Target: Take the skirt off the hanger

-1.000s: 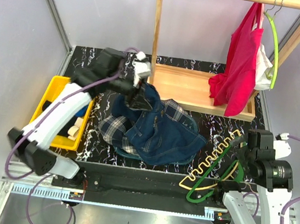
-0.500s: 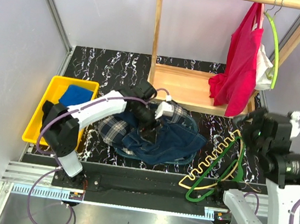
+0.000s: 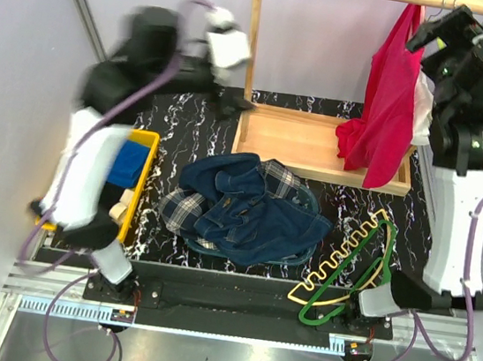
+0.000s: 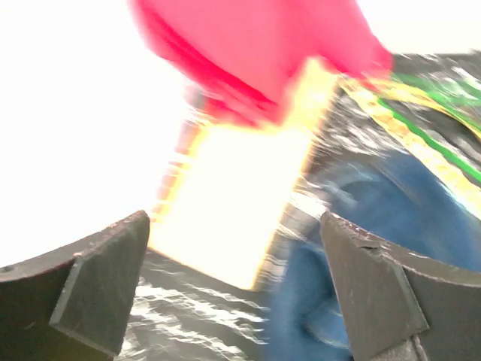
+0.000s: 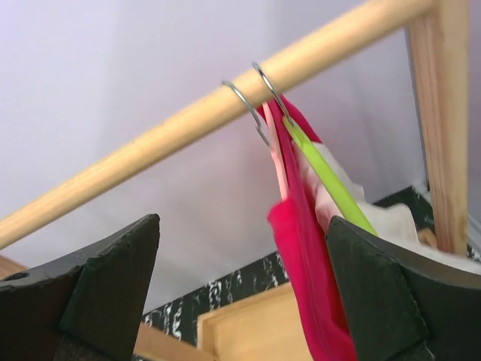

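The tartan skirt (image 3: 182,209) lies crumpled on the table, mostly under a plain navy denim garment (image 3: 255,213). The cream hanger (image 3: 345,249) lies flat to its right, free of the skirt and crossed by a green hanger (image 3: 371,267). My left gripper (image 3: 232,99) is open and empty, raised high above the table's back left; its view is blurred (image 4: 233,226). My right gripper (image 3: 423,33) is open and empty, up by the rack's rail; in its own view (image 5: 244,226) it faces the hooks (image 5: 255,98).
A wooden rack (image 3: 322,147) stands at the back, with a red garment (image 3: 385,102), a green hanger (image 5: 331,180) and a pink hanger (image 5: 278,158) on its rail (image 5: 188,128). A yellow bin (image 3: 138,186) with blue cloth sits at the left.
My left gripper has lifted off the clothes pile and swung up to the back left. My right arm has risen from beside the hangers to the rack's rail.
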Tool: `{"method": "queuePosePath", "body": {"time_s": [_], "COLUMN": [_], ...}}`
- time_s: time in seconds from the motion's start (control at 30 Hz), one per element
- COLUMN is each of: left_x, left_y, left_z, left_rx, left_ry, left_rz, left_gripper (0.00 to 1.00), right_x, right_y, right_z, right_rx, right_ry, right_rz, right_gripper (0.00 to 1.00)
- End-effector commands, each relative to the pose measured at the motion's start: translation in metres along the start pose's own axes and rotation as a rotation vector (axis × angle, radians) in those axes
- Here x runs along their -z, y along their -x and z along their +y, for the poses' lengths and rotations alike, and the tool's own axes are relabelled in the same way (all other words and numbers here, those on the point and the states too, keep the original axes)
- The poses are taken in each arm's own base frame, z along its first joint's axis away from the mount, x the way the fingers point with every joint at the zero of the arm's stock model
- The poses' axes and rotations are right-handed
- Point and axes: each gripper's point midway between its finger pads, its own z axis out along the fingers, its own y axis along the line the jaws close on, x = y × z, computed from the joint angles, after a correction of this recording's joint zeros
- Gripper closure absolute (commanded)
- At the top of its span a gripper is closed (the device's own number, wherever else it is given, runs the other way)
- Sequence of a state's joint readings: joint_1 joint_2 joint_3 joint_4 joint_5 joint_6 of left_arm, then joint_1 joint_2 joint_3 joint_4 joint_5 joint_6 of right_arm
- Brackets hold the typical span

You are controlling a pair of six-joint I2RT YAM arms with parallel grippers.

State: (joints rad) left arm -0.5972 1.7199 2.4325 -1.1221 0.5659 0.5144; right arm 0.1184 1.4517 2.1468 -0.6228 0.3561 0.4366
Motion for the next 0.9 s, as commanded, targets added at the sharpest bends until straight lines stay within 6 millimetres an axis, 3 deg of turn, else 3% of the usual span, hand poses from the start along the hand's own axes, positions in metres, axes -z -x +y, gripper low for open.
{"method": "queuePosePath", "body": {"time_s": [0.0, 0.03, 0.07, 0.1, 0.13, 0.17, 0.23, 0.3, 0.33, 0.37, 0.43, 0.5, 0.63, 0.87], "left_x": [0.103, 0.117, 0.122, 0.111, 0.132, 0.135, 0.133, 0.134, 0.136, 0.137, 0.139, 0.137, 0.142, 0.148], "left_y": [0.049, 0.066, 0.065, 0.038, 0.048, 0.048, 0.036, 0.032, 0.029, 0.028, 0.025, 0.020, 0.014, 0.021], "left_z": [0.004, 0.015, 0.013, 0.010, 0.002, 0.001, 0.002, 0.002, 0.000, 0.000, -0.005, -0.006, -0.004, 0.000], "left_rx": [-0.045, -0.086, -0.094, -0.066, -0.090, -0.087, -0.025, 0.012, 0.021, 0.028, 0.041, 0.052, 0.061, 0.081], "left_ry": [0.308, 0.403, 0.434, 0.435, 0.475, 0.489, 0.484, 0.480, 0.471, 0.469, 0.463, 0.462, 0.489, 0.515], "left_rz": [-0.154, -0.243, -0.273, -0.245, -0.302, -0.312, -0.261, -0.245, -0.242, -0.245, -0.246, -0.238, -0.225, -0.248], "left_gripper": [0.01, 0.01, 0.01, 0.01, 0.01, 0.01, 0.01, 0.01, 0.01, 0.01, 0.01, 0.01, 0.01, 0.01], "right_x": [-0.033, -0.038, -0.046, -0.049, -0.054, -0.062, -0.075, -0.082, -0.092, -0.092, -0.101, -0.103, -0.109, -0.111], "right_y": [0.016, 0.014, 0.007, 0.006, 0.004, -0.004, -0.013, -0.011, -0.021, -0.014, -0.018, -0.010, -0.017, -0.035], "right_z": [0.011, 0.008, 0.007, 0.006, 0.005, 0.004, 0.002, 0.003, 0.002, 0.005, 0.006, 0.006, 0.002, -0.013], "right_rx": [0.114, 0.126, 0.144, 0.181, 0.200, 0.219, 0.247, 0.251, 0.258, 0.256, 0.265, 0.263, 0.255, 0.262], "right_ry": [0.015, -0.005, -0.014, -0.014, -0.019, -0.023, -0.030, -0.032, -0.037, -0.033, -0.036, -0.042, -0.054, -0.105], "right_rz": [-0.086, -0.087, -0.076, -0.078, -0.077, -0.063, -0.051, -0.060, -0.046, -0.064, -0.066, -0.087, -0.076, -0.035], "right_gripper": [0.00, 0.00, 0.00, 0.00, 0.00, 0.00, 0.02, 0.09, 0.12, 0.14, 0.17, 0.24, 0.36, 0.39]}}
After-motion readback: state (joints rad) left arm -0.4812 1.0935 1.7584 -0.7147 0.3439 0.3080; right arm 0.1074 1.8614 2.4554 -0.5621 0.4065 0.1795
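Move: The pink hanger holding the red garment is about 14 cm ahead of my right hand, 2 cm to its right and 4 cm lower. The lime-green hanger hangs some 3 cm farther right of it, about as far out. The wooden rod carrying both crosses straight ahead, about 14 cm out and 2 cm above my right hand. From my left hand the pink hanger is roughly 24 cm ahead, 46 cm to the right and 6 cm higher. I reach my right hand about 12 cm forward and slightly down, under the rod and up to the pink hanger's neck. I roll it some 15 degrees, left side down, and draw the wide-open fingers partly together. My open, empty left hand swings left, back and up, clear of the denim jacket, then comes partway forward and down again. ##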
